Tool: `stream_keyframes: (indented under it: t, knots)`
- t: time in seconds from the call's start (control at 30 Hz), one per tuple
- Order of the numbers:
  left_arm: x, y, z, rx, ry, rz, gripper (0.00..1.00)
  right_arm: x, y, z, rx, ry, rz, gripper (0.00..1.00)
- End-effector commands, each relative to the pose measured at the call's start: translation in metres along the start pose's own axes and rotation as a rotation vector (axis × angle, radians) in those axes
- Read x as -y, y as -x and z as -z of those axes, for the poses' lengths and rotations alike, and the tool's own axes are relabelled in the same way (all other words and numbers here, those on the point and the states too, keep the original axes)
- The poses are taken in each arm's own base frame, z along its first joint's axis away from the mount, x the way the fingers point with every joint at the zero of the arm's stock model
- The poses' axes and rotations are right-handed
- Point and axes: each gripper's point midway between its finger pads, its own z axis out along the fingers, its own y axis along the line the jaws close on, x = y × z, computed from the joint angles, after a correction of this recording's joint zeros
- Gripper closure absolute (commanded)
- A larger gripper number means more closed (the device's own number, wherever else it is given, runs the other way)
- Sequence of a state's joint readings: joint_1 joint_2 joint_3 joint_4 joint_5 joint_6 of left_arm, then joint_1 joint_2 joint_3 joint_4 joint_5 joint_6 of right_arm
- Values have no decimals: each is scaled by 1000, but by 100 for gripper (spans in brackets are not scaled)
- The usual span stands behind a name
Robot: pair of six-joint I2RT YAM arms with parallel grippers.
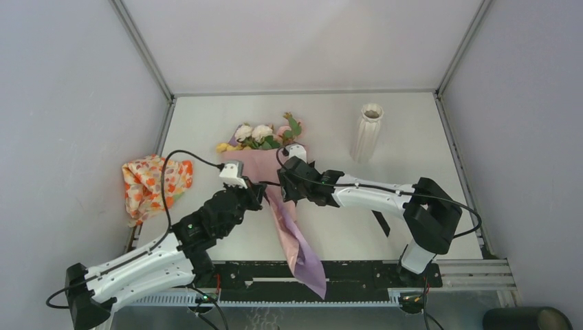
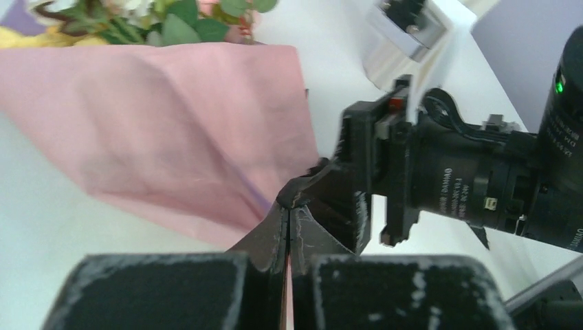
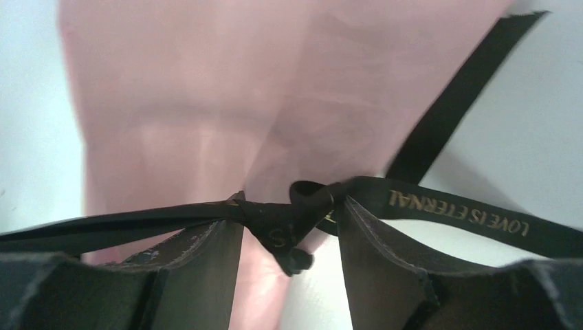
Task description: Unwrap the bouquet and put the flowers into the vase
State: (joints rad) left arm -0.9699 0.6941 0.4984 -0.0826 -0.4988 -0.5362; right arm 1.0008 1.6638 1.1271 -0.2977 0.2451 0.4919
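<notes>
The bouquet [image 1: 265,172] lies lengthwise mid-table, a pink paper cone [image 2: 172,124] with a lilac tail reaching the near edge. Its flowers [image 1: 260,134], cream, pink and yellow, point away from me. The black ribbon knot [image 3: 289,223] hangs between the fingers of my right gripper [image 3: 292,220], which is open; a tail with gold lettering [image 3: 460,210] runs off to the right. My left gripper [image 2: 290,210] is shut with its tips pinching a bit of the black ribbon [image 2: 306,187], and a taut strand [image 3: 103,227] runs that way. The white ribbed vase [image 1: 368,130] stands upright at the back right.
An orange floral cloth [image 1: 155,182] lies crumpled at the left table edge. Both grippers [image 1: 271,188] meet over the cone's waist, the right arm's wrist [image 2: 481,179] close beside my left fingers. Grey walls enclose the table on three sides.
</notes>
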Motion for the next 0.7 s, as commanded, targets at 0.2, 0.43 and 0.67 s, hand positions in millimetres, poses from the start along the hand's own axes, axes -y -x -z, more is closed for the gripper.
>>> stream_keyframes:
  t: [0.2,0.43,0.67]
  knots:
    - [-68,70,53,269,293,234,98,61,16,10,29,-194,-137,40]
    - [-108,73,82,344,439,290,96,89,12,20,24,-233,-201,40]
    - [-125,69,93,367,500,308,96,127,5,29,20,-281,-273,40]
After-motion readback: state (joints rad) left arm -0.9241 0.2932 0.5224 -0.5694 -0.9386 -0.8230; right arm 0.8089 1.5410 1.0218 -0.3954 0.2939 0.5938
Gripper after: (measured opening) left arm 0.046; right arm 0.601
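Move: Some 7 cm to the right of the left hand, nearly level front to back and a few centimetres lower, is the ribbon knot; it already sits between the right hand's open fingers, practically at its fingertips. The flower heads lie about 20 cm ahead of the left hand and 8 cm lower. From the right hand, the vase is roughly 27 cm to the right and 17 cm farther out. Pulling the black ribbon out sideways, the left hand keeps its end pinched and sweeps about 14 cm left, away from the right hand, turning some 30 degrees counter-clockwise. The right hand, still half open with ribbon hooked round one finger, draws about 9 cm to the right and a little forward, turning clockwise. ##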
